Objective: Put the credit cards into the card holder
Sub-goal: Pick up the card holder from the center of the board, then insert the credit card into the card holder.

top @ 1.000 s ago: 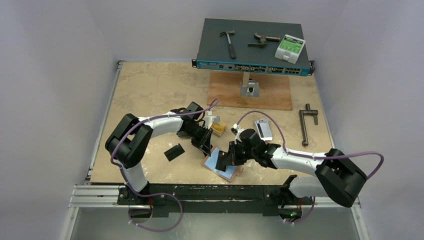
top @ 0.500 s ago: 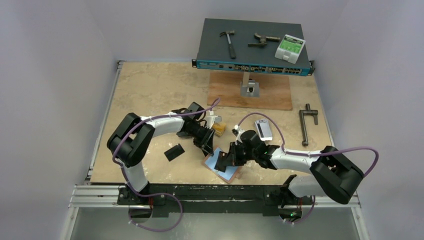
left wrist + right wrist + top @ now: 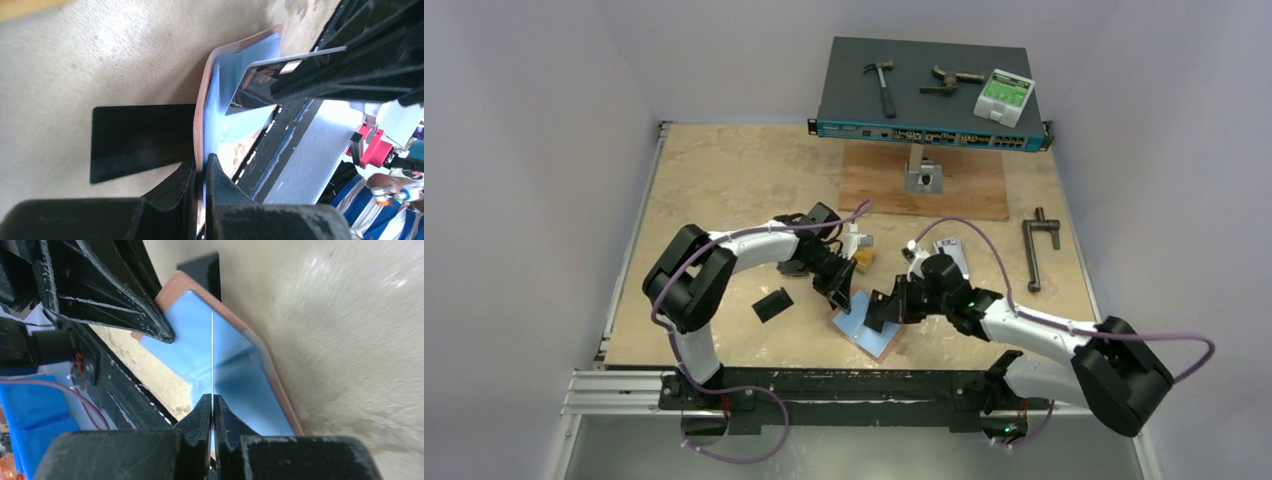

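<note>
The card holder (image 3: 862, 328) lies open on the table near the front edge, salmon-pink outside and blue inside (image 3: 240, 370). My left gripper (image 3: 844, 300) is shut on its far flap (image 3: 202, 125) and holds that flap up. My right gripper (image 3: 876, 315) is shut on one thin credit card (image 3: 212, 350), seen edge-on over the blue lining. The same card (image 3: 260, 80) shows as a dark shiny face. More credit cards lie loose: a black stack (image 3: 772, 304), an orange-gold one (image 3: 861, 260) and a silver-grey one (image 3: 951, 258).
A network switch (image 3: 929, 100) stands on a wooden board at the back, with a hammer (image 3: 882, 85), a metal tool and a green-white device (image 3: 1004, 95) on top. A dark clamp (image 3: 1039, 250) lies at the right. The metal front rail (image 3: 844, 385) runs close in front of the holder.
My left jaws parted briefly and closed again on the holder's flap. My right arm swung its elbow to the right and brought the card a little to the right and back over the open holder.
</note>
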Robot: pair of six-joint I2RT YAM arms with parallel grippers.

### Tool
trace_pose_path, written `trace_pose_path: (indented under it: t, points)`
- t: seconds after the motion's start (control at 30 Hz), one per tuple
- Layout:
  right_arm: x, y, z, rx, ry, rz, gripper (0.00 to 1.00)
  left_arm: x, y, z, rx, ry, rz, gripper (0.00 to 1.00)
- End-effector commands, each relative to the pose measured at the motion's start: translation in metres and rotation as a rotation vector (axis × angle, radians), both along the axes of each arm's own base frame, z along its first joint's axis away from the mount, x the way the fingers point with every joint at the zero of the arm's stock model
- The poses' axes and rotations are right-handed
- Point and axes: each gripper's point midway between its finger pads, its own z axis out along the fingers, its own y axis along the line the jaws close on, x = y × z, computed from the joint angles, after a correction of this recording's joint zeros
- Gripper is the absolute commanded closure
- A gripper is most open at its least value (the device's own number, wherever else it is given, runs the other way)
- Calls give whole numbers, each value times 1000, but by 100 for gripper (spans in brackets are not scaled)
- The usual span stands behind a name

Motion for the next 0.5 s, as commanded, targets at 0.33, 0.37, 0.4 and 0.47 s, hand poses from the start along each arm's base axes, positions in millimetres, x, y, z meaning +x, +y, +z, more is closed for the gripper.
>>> trace_pose_path:
  t: [0.33,0.37,0.4,0.47]
  points:
    - [32,8,244,450,-653,58,100,38,6,297,-472,-634,14,100]
    - [29,5,258,479,-703,56,100,32,6,309,-521,-668,-8,100]
    - [26,1,271,502,-755,51,100,27,7,318,-553,-693,-22,100]
    - [17,-8,300,549,-862,46,100,18,9,333,-607,-710,-41,100]
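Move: The left fingers already pinch the open card holder near its far left edge; its middle lies about 5 cm to their right, 3 cm back and a little below. A loose card lies on the table some 3 cm under those fingers, and the yellow box about 10 cm ahead. From the right hand, the holder's middle is about 5 cm to the left, 3 cm back and 2 cm lower; its held card reaches about 4 cm left, slightly below. Straight up and fast, both arms rise together: the left carries the pinched card holder some 30 cm off the table, drifting a few centimetres forward, while the right brings its card up alongside by a bit under 25 cm. Both wrists swing their fingers up and forward out of their downward slant, and both grips stay shut. ##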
